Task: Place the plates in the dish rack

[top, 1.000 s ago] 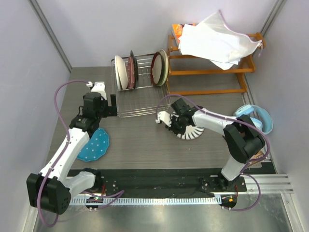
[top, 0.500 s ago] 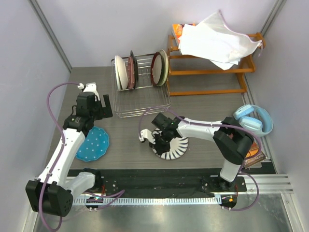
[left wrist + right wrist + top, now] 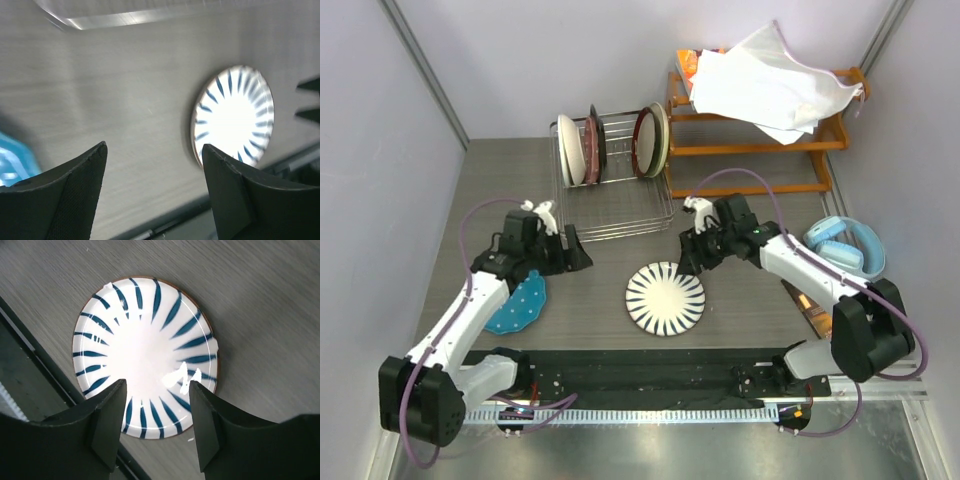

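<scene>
The white plate with dark radial stripes point(image 3: 665, 298) lies flat on the table, free of both grippers. My right gripper point(image 3: 688, 262) hangs open just above its far right edge; in the right wrist view the striped plate point(image 3: 145, 355) lies below the open gripper point(image 3: 157, 407). My left gripper point(image 3: 576, 256) is open to the plate's left, and the striped plate point(image 3: 232, 115) shows beyond its right finger point(image 3: 235, 190). The blue dotted plate point(image 3: 515, 305) lies flat under the left arm. The wire dish rack point(image 3: 620, 215) holds upright plates at left point(image 3: 575, 150) and right point(image 3: 650, 140).
An orange wooden rack point(image 3: 760, 150) draped with a white cloth point(image 3: 770, 80) stands at the back right. Blue headphones point(image 3: 845, 245) lie at the right edge. A black strip point(image 3: 660, 365) runs along the near edge.
The right gripper opened, left the striped plate flat on the table and drew back to the right. The left arm swung down and right toward the plate, its jaws narrowing a little.
</scene>
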### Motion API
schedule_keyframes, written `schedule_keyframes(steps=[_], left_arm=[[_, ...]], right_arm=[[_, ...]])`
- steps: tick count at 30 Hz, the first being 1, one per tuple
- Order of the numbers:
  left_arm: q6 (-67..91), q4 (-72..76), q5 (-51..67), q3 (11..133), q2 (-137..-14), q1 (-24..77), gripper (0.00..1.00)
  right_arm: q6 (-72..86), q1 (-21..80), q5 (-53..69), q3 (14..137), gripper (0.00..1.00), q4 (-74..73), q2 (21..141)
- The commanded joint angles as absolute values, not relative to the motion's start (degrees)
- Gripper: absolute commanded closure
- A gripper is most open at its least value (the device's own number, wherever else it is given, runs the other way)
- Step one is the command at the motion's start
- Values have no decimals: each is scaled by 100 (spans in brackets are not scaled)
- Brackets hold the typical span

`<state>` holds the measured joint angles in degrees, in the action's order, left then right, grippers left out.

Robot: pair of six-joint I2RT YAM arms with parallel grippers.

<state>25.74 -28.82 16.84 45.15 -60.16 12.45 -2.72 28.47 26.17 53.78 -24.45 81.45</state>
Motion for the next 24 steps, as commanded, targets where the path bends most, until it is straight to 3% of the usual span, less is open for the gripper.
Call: schedule_keyframes(steps=[1,5,14,24], left_arm=[[2935,-2374,2443,4158,-6056,1871,27],[3242,-1822,2523,3684,-6283,2258,36],[4289,-27,1828,2742,-7022,3023,44],[4877,922,1863,2707,-7716,3278,46]], right_arm=[[1000,2330,3215,4827,41,-2680,7945],[1713,1777,3603,4273,42,-2409,7884],[2338,1459,3691,3525,42,-1723,7971],[2400,1389,3955,3524,42,-1116,8990]])
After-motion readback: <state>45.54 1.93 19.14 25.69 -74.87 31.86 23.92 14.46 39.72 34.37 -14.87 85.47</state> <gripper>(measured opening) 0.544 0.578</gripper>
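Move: The blue-striped plate lies flat between the hands: from the left hand about 20 cm right, 7 back and 13 below; from the right hand about 4 cm left, 7 back and 9 below. The dish rack's middle is some 19 cm ahead and 8 right of the left hand, and 19 ahead and 16 left of the right one. A blue dotted plate lies about 13 cm left of the left hand and 7 back. Closing in on the blue-striped plate from both sides, the left hand sinks about 11 cm while going some 10 right and 6 back to its left rim, fingers narrowing but still open. The right hand drops about 8 cm, drawing back and right to the right rim, tilting and turning clockwise until its half-open fingers straddle that rim. ##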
